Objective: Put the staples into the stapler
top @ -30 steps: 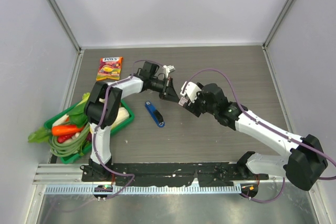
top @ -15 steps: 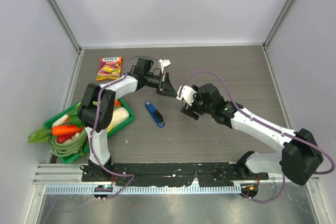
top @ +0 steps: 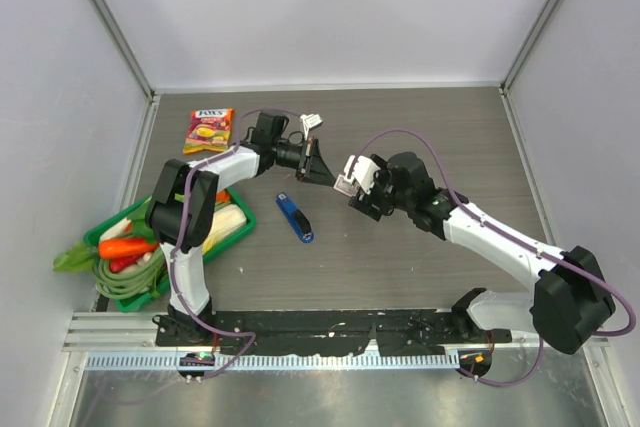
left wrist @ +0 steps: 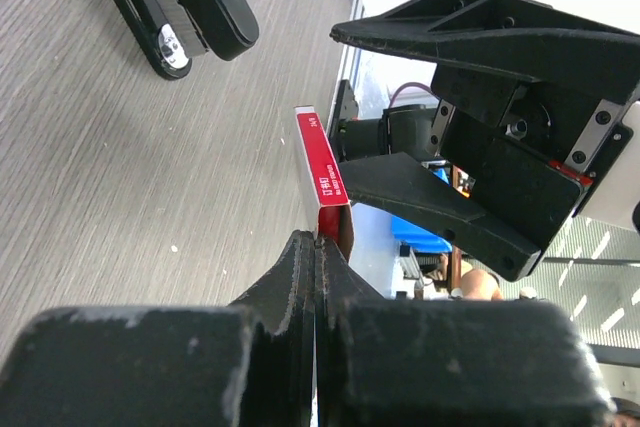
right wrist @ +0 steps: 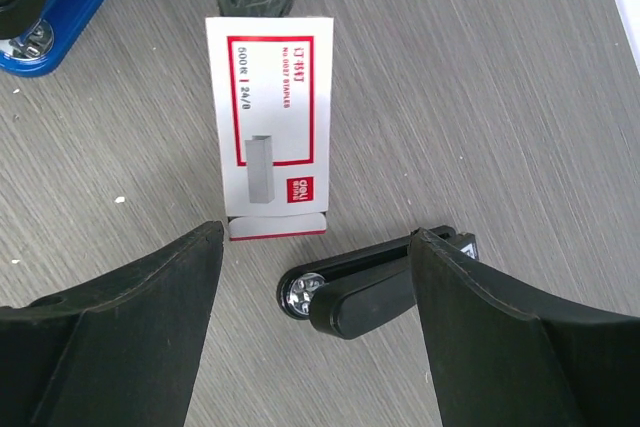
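A small red-and-white cardboard box [right wrist: 270, 152] hangs well above the table, edge-on in the left wrist view [left wrist: 322, 172]. My left gripper [left wrist: 316, 239] is shut on its flap. The staples themselves do not show. A black stapler [right wrist: 370, 287] lies closed on the table below the box, also at the upper left of the left wrist view [left wrist: 175, 2]. My right gripper [right wrist: 318, 242] is open, facing the box from close by, its fingers straddling the box's near end without touching it. A blue stapler [top: 294, 217] lies to the left.
A green tray [top: 243, 223] of vegetables sits at the left table edge. A red-and-yellow candy packet [top: 208, 130] lies at the back left. Grey walls close in the table on three sides.
My right gripper has opened wider and shifted slightly away from the box. My left gripper has drawn back a little with the box still pinched.
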Motion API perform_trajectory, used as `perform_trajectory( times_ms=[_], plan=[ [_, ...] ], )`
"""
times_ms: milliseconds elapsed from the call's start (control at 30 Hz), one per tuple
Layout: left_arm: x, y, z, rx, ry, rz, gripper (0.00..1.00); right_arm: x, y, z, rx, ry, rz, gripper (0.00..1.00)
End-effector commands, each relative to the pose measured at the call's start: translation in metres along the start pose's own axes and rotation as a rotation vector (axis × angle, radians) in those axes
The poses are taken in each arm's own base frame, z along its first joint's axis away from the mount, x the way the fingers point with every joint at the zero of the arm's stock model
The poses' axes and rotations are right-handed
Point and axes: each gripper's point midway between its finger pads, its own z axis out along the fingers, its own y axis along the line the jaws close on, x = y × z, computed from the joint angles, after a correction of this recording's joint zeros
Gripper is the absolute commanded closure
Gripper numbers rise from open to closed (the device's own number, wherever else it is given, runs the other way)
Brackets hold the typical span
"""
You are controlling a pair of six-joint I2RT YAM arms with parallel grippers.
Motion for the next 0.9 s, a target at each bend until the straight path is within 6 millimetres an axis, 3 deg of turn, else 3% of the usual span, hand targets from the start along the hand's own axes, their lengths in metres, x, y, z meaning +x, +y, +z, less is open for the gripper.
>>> perform_trajectory(
  times_ms=[0, 367, 533, 867],
  plan=[
    [-0.006, -0.028, -0.006, 0.068, -0.012, 0.075, 1.0, -0.023, -0.014, 0.0, 0.013, -0.098, -0.01, 0.21],
    [-0.007, -0.029, -0.005, 0.091, -0.02, 0.07, 1.0, -0.015, 0.0, 0.002, -0.039, -0.106, -0.012, 0.21],
    [-0.007, -0.028, -0.005, 0.09, -0.022, 0.066, 1.0, -0.013, -0.004, 0.005, -0.01, -0.101, -0.009, 0.23],
    [-0.006, -0.025, -0.004, 0.09, -0.021, 0.055, 1.0, -0.012, -0.006, 0.003, 0.011, -0.118, -0.022, 0.48]
  ],
)
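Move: The staple box, pinched by its left end in my left hand, has its middle about 4 cm left of my right hand, level ahead and in height; the inner tray pokes out of its right end. The black stapler lies some 4 cm ahead of my right hand, 6 cm right and 12 cm below; the blue stapler is about 16 cm left and 2 cm back, equally low. From my left hand the box's middle is 3 cm right and 1 cm ahead. I sink my open right hand roughly 1 cm and ease it a touch left so its fingertips straddle the tray end of the staple box, then start closing the fingers over that end, by about a quarter of their opening. My left hand keeps its shut pinch on the box's other end, rising just under 1 cm with a slight roll. ##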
